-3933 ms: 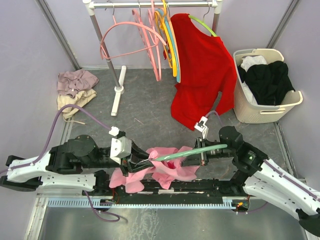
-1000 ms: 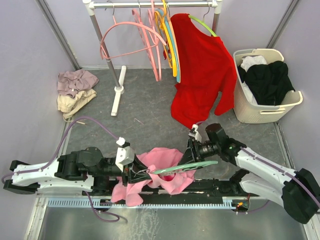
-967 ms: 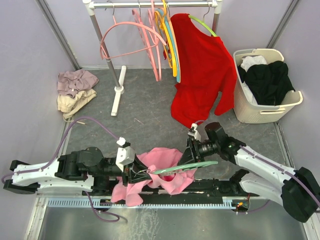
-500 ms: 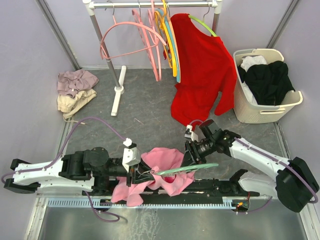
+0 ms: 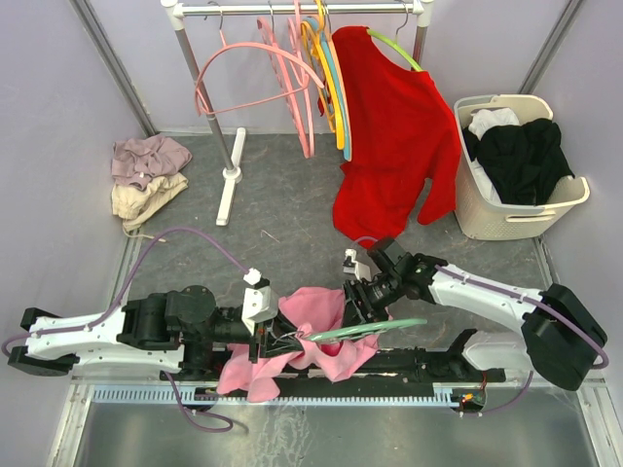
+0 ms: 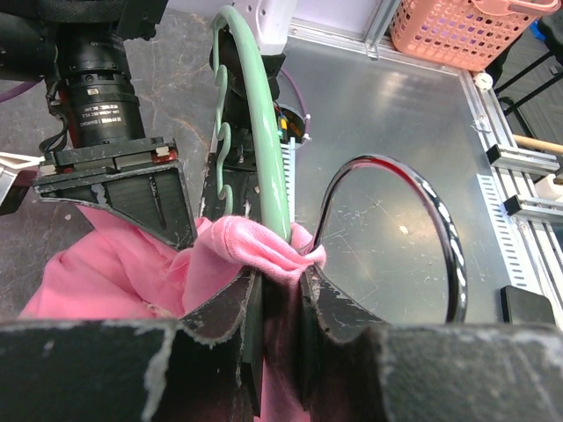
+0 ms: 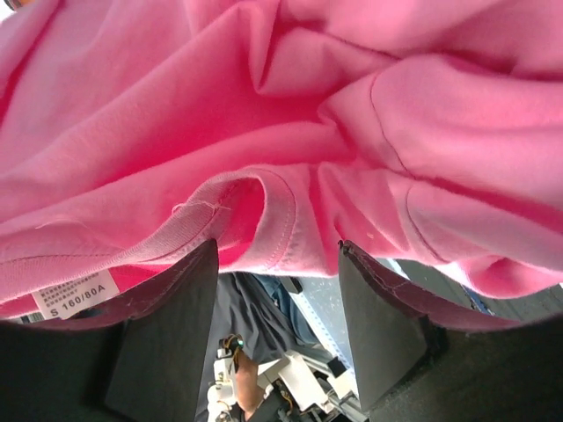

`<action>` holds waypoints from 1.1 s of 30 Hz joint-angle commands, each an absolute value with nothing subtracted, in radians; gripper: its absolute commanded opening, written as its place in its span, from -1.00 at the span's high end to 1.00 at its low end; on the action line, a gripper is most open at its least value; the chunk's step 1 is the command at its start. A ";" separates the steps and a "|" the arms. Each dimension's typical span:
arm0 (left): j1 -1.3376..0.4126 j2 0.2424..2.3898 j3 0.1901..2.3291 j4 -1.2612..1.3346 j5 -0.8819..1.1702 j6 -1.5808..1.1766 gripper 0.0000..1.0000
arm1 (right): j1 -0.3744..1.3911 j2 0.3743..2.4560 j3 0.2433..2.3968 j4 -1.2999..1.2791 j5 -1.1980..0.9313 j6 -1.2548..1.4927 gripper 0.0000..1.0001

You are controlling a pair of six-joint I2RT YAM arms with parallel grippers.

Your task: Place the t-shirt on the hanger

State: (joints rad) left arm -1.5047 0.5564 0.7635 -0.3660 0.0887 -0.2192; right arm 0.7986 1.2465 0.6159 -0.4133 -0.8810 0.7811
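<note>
The pink t-shirt (image 5: 313, 309) hangs bunched from my left gripper at the near edge of the table. The mint-green hanger (image 5: 368, 329) pokes out of it to the right. My left gripper (image 5: 265, 339) is shut on the hanger's neck with pink fabric pinched in as well; the left wrist view shows the green bar (image 6: 260, 167) rising from the shut jaws and the metal hook (image 6: 433, 204) to the right. My right gripper (image 5: 356, 296) is open at the shirt's right side. In its wrist view the ribbed collar edge (image 7: 280, 220) hangs just above the gap between its fingertips (image 7: 172, 327).
A clothes rack (image 5: 232, 173) at the back carries pink hangers (image 5: 292, 78) and a red shirt (image 5: 394, 136). A beige laundry basket (image 5: 487, 219) stands at the right, a heap of pale clothes (image 5: 144, 175) at the left. A metal rail (image 5: 292, 394) runs along the near edge.
My right arm has let go of the hanger's end and come down to the shirt's collar. The left gripper has come down, keeping its hold.
</note>
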 commanded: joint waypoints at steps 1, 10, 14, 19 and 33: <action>-1.504 0.542 0.818 -0.287 0.112 -0.241 0.95 | 0.805 1.271 0.679 -0.353 -0.860 0.793 -0.28; -1.503 0.532 0.820 -0.294 0.103 -0.229 0.95 | 0.853 1.281 0.675 -0.341 -0.848 0.802 -0.23; -1.503 0.528 0.819 -0.298 0.098 -0.227 0.95 | 0.883 1.267 0.655 -0.338 -0.845 0.809 -0.18; -1.503 0.525 0.819 -0.300 0.097 -0.225 0.95 | 0.906 1.268 0.627 -0.322 -0.836 0.820 -0.17; -1.503 0.521 0.832 -0.309 0.091 -0.224 0.95 | 0.934 1.359 0.678 -0.358 -0.731 0.784 0.76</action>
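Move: The neckline edge of the pink T-shirt hangs just off the right fingertips: about 2 cm back, 1 cm to the left and 3 cm below. The green hanger's free arm has its middle some 4 cm back, 2 cm to the right and 6 cm above the right hand. From the left hand, which pinches shirt and hanger together, that neckline edge lies roughly 12 cm to the right, 4 cm ahead and 7 cm lower. The T-shirt's ribbed neckline edge gets pinched by the right hand. With open fingers the right hand first eases a centimetre or so forward and left, then draws back about 3 cm and sinks roughly 3 cm onto the edge, closing well down as it sinks. The left hand stays nearly in place, keeping its hold on cloth and hanger. ##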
